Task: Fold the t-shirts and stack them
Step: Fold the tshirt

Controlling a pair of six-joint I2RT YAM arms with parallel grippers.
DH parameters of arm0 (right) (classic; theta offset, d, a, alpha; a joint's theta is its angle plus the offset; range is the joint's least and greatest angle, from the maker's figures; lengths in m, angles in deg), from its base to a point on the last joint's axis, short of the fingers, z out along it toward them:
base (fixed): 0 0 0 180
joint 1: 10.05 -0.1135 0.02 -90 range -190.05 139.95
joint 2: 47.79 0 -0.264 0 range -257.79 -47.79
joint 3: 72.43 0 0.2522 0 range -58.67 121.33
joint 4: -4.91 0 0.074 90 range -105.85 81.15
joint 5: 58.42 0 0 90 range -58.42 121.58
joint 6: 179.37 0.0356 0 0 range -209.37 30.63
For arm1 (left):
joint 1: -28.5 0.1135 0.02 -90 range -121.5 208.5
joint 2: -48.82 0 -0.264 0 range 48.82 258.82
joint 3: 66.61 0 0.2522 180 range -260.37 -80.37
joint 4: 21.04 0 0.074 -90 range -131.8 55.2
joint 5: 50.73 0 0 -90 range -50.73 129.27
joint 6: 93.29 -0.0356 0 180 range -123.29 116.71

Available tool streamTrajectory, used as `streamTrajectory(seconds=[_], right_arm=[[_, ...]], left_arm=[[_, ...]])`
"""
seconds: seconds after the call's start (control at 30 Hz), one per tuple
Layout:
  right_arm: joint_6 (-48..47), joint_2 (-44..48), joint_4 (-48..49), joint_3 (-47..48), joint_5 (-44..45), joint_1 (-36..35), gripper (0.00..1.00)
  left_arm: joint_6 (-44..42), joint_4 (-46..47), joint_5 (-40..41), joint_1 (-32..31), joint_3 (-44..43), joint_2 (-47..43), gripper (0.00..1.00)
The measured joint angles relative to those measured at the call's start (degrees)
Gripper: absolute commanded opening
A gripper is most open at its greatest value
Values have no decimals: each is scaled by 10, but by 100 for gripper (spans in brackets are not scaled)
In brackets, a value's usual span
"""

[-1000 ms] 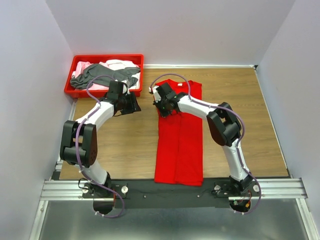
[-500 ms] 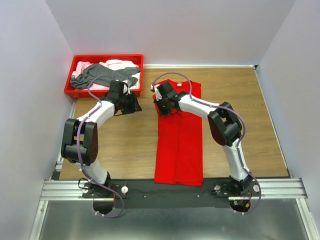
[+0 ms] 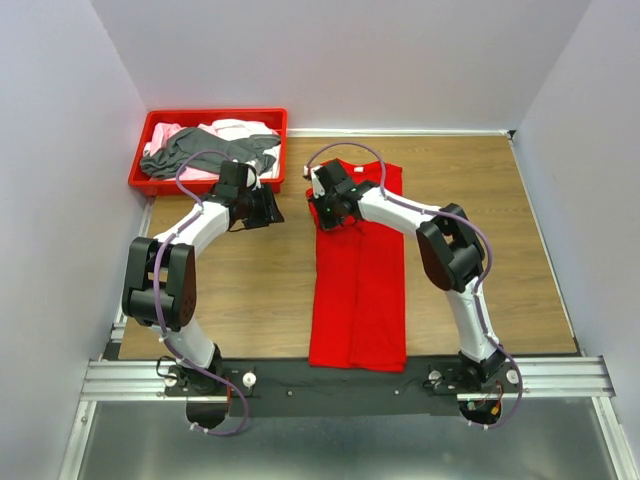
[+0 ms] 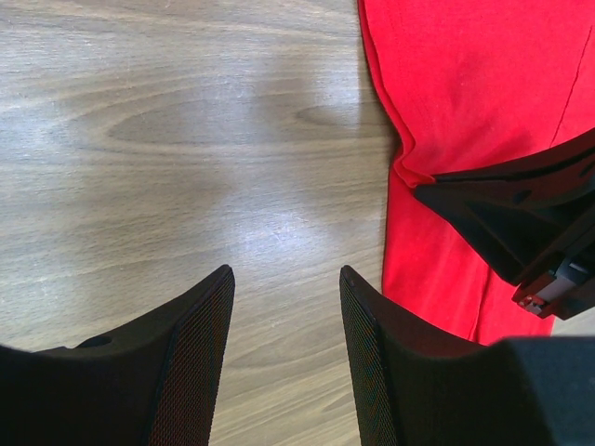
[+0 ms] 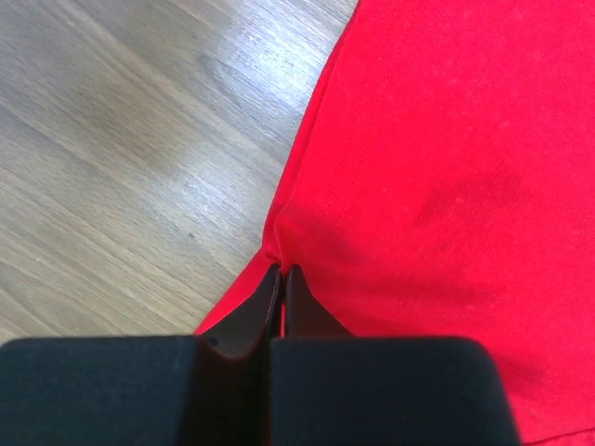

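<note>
A bright red t-shirt [image 3: 360,290] lies on the wooden table, folded lengthwise into a long strip. My right gripper [image 3: 325,213] sits at the strip's upper left edge, shut on a pinch of the red t-shirt's [image 5: 446,167] hem, its fingertips [image 5: 281,269] pressed together. My left gripper [image 3: 272,208] hovers over bare wood just left of the shirt, open with nothing between its fingers [image 4: 285,271]. In the left wrist view the red t-shirt [image 4: 465,93] and the right gripper [image 4: 521,214] show at the right. More t-shirts, dark grey [image 3: 205,150] and pale pink [image 3: 165,133], lie heaped in the tray.
A rigid red plastic tray [image 3: 215,112] stands at the back left corner of the table. White walls close in the table on the left, back and right. Bare wood [image 3: 480,230] shows right of the red shirt and between the arms.
My right gripper has barely moved at the shirt's left edge and stayed fully shut on the cloth. The left arm has hardly moved.
</note>
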Motion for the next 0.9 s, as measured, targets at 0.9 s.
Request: streamTrajectory(seconds=[0.9], right_arm=[[121, 49, 61, -84, -87, 117, 1]], left_arm=[[5, 4, -3, -19, 0, 10, 57]])
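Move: At the shirt's left edge, the right hand already has a pinch of red cloth. The shirt's lengthwise middle line, over which this cloth is taken, lies about 8 cm to its right and 3 cm ahead, just below. The middle of the shirt's far end is some 14 cm ahead and 10 cm right, and the red bin roughly 19 cm ahead and 28 cm left. For the left hand, the pinched edge lies about 12 cm right, level with it, some 5 cm below. Keeping its pinch on the left edge, the right hand drags the cloth rightward and somewhat forward, about 7 cm right and 3 cm out, in over the shirt towards its middle line. It stays low at first and rises only about 1 cm later, while the wrist turns clockwise some 15 degrees and tilts its left side up. ##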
